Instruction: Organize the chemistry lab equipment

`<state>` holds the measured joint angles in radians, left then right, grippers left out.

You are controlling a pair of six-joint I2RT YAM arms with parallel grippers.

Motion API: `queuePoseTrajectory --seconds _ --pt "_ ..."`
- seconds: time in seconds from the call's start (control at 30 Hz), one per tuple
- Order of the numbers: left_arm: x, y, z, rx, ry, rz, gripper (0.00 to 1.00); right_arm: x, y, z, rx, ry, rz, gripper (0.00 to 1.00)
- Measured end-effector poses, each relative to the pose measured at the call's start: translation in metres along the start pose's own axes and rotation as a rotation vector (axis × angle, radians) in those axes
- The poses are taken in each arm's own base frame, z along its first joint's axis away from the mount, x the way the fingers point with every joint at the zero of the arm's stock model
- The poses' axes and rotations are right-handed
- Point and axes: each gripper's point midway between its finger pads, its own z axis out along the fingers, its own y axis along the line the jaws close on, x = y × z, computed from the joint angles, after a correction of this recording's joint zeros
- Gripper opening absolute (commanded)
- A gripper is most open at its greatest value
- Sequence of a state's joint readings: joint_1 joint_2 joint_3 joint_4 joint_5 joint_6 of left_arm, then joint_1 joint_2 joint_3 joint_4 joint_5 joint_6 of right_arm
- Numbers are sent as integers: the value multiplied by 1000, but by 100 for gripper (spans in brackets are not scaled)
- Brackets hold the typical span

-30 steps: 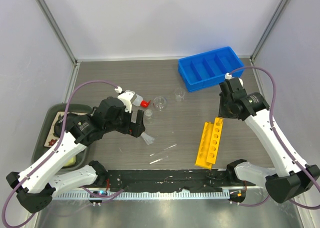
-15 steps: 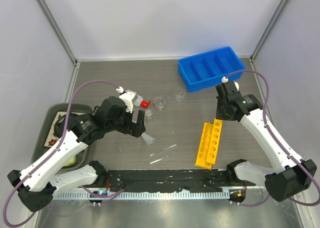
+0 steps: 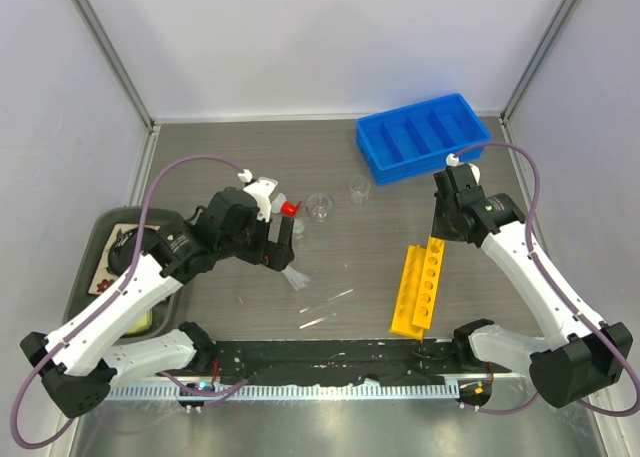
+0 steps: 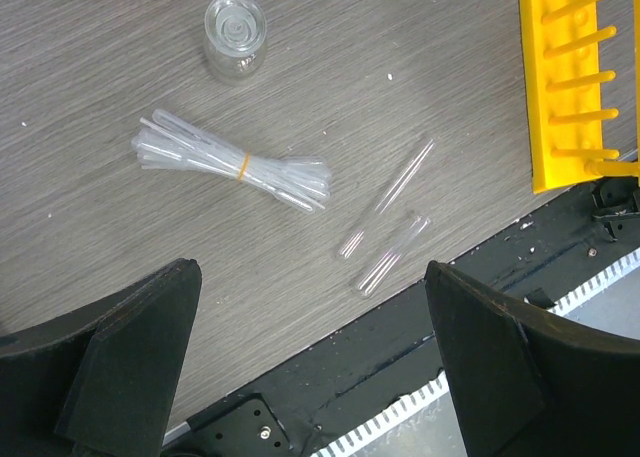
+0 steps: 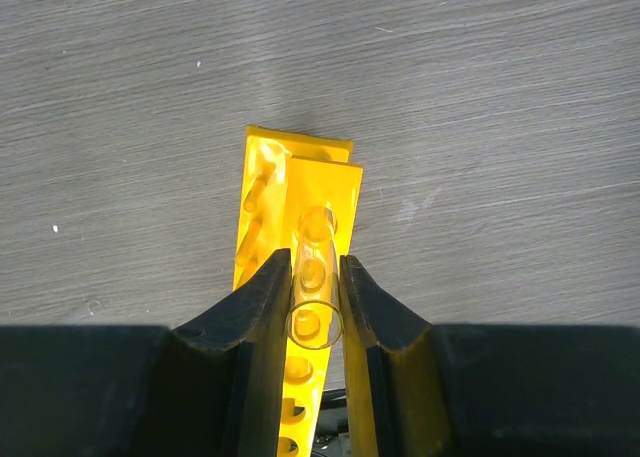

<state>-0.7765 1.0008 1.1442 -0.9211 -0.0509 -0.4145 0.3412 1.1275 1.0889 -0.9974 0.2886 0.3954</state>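
Note:
My right gripper (image 5: 314, 261) is shut on a clear glass tube (image 5: 317, 229), held upright just above the top end of the yellow holed rack (image 5: 262, 182). The rack (image 3: 420, 287) lies flat, right of centre. My left gripper (image 4: 315, 377) hangs open over the table with nothing between its fingers. Beyond it lie a banded bundle of pipettes (image 4: 235, 164), two loose tubes (image 4: 388, 192) and a small glass beaker (image 4: 236, 35). The white squeeze bottle (image 3: 266, 193) lies beside the left wrist. Two more beakers (image 3: 319, 206) stand mid-table. The blue bin (image 3: 423, 135) sits at the back right.
A dark green tray (image 3: 95, 277) with its contents sits at the left edge, under the left arm. A black strip (image 3: 330, 362) and the arm bases run along the near edge. Walls and metal posts close in the table's sides and back.
My right gripper has moved down a little with the tube, coming over the rack's top end. My left arm has edged slightly right, its gripper still open.

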Motion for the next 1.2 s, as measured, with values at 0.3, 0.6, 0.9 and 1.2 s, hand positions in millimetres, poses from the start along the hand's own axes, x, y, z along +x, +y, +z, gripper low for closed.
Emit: queuePoseTrajectory --seconds 0.3,0.6,0.9,1.2 --pt "3 0 12 -16 41 3 100 2 0 1 -4 4 7 62" --pt "-1 -6 24 5 59 17 96 -20 -9 -35 10 -33 -13 71" --pt "0 -34 52 90 97 76 85 -38 -13 -89 -76 -153 -1 72" --pt "50 -81 98 96 238 259 73 -12 -3 -89 -168 -103 -22 72"
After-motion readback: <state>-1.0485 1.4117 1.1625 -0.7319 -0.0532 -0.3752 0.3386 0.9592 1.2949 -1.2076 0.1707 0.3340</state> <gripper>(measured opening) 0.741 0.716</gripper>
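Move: In the right hand's grip a clear test tube already stands in the yellow rack's far hole, about 6 cm below the hand point; the rack's middle is about 8 cm back and 10 cm down, and a glass beaker some 19 cm ahead and 15 cm left. From the left hand, the long loose tube lies about 4 cm back, 9 cm right and 17 cm down; the short one 8 cm back and 7 cm right, the pipette bundle 5 cm ahead and 2 cm left, both at that depth. Opening its fingers, the right hand lets go of the tube in the rack's far hole, then rises clear, ending about 8 cm up and 4 cm back. The left hand, slow at first, sweeps about 10 cm right and 8 cm down towards the two loose tubes, turning some 15 degrees clockwise while its fingers close part way on nothing. ##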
